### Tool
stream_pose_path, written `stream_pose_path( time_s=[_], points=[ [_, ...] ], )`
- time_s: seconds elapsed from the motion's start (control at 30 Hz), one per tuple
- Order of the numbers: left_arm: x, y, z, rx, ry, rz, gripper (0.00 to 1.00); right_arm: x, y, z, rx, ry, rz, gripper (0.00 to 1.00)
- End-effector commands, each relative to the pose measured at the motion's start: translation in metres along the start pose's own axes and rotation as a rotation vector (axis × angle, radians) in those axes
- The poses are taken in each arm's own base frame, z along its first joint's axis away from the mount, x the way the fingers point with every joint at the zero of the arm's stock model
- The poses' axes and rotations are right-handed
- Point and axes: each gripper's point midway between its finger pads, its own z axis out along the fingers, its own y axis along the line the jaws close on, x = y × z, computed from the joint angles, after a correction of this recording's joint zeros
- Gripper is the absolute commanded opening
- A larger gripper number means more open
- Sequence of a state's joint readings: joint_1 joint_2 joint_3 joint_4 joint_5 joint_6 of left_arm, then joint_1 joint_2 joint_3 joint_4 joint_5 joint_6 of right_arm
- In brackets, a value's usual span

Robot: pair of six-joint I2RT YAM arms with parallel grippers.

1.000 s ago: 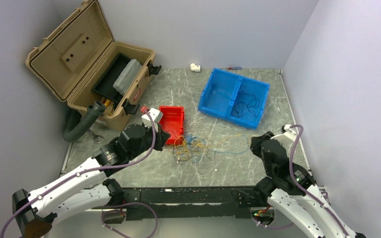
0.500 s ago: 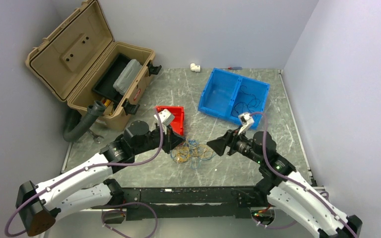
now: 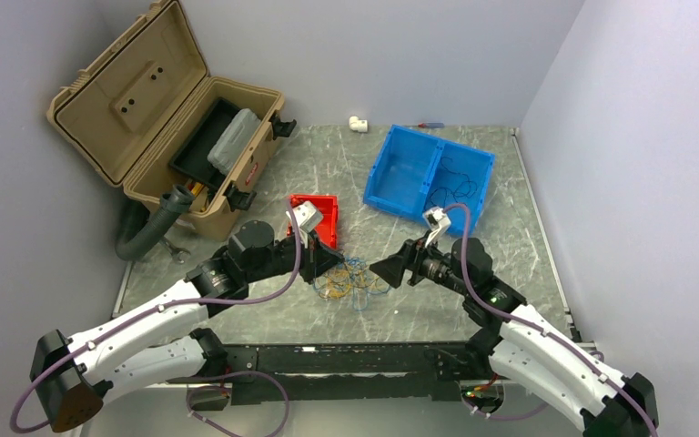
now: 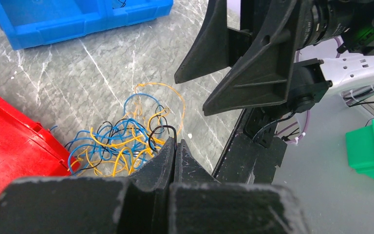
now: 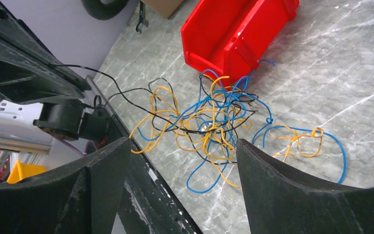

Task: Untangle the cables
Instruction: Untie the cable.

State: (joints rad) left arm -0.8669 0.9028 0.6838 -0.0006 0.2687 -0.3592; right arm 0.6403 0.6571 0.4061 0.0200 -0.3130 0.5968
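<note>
The cables [image 3: 350, 278] lie as a loose tangle of yellow-orange, blue and black wires on the grey table, just right of the red bin. In the left wrist view the cables [image 4: 121, 146] spread in front of my left gripper [image 4: 175, 141], which is shut on a thin black cable looping out of its tips. From above, my left gripper [image 3: 332, 264] sits at the tangle's left edge. My right gripper [image 3: 380, 270] faces it from the right, open and holding nothing. In the right wrist view, my right gripper [image 5: 182, 141] frames the cables [image 5: 214, 122], and the black strand runs in a slack curve to the upper left.
A red bin [image 3: 319, 214] stands tilted behind the tangle. A blue two-part bin [image 3: 416, 155] at the back holds a dark cable [image 3: 455, 191]. An open tan toolbox [image 3: 173, 118], a grey hose [image 3: 150, 228] and a white fitting [image 3: 358, 123] are further off.
My right arm swung in from the right edge toward the tangle and its gripper opened. The stretched-out strands gathered back into a compact heap. My left gripper stayed shut and edged right.
</note>
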Motion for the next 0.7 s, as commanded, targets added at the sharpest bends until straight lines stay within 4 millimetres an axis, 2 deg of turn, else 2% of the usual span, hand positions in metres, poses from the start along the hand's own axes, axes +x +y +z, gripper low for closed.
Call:
stream_pose_path(
  time_s=[0.0, 0.23, 0.47, 0.67],
  points=[
    [-0.034, -0.020, -0.006, 0.070, -0.089, 0.039, 0.00, -0.005, 0.001, 0.005, -0.019, -0.042, -0.005, 0.81],
    [-0.045, -0.029, -0.011, 0.093, -0.106, 0.051, 0.00, 0.012, -0.015, 0.015, 0.008, -0.014, 0.040, 0.82],
    [-0.068, -0.041, -0.019, 0.121, -0.153, 0.070, 0.00, 0.047, -0.055, 0.029, 0.144, 0.061, 0.121, 0.81],
    [-0.088, -0.049, -0.026, 0.129, -0.194, 0.088, 0.00, 0.062, -0.065, 0.035, 0.152, 0.086, 0.153, 0.79]
  ],
)
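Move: The cable tangle lies around 5 cm ahead of the wide-open right hand, 6 cm to its left and 16 cm below. From the left hand, shut on a black cable of it, the tangle is some 5 cm ahead, 2 cm right and 21 cm below. The red bin is about 16 cm ahead of the right hand and 15 cm left; the blue bin 30 cm ahead and 14 cm right. The open right hand sinks about 11 cm beside the tangle while the left lifts its pinched cable 6. ##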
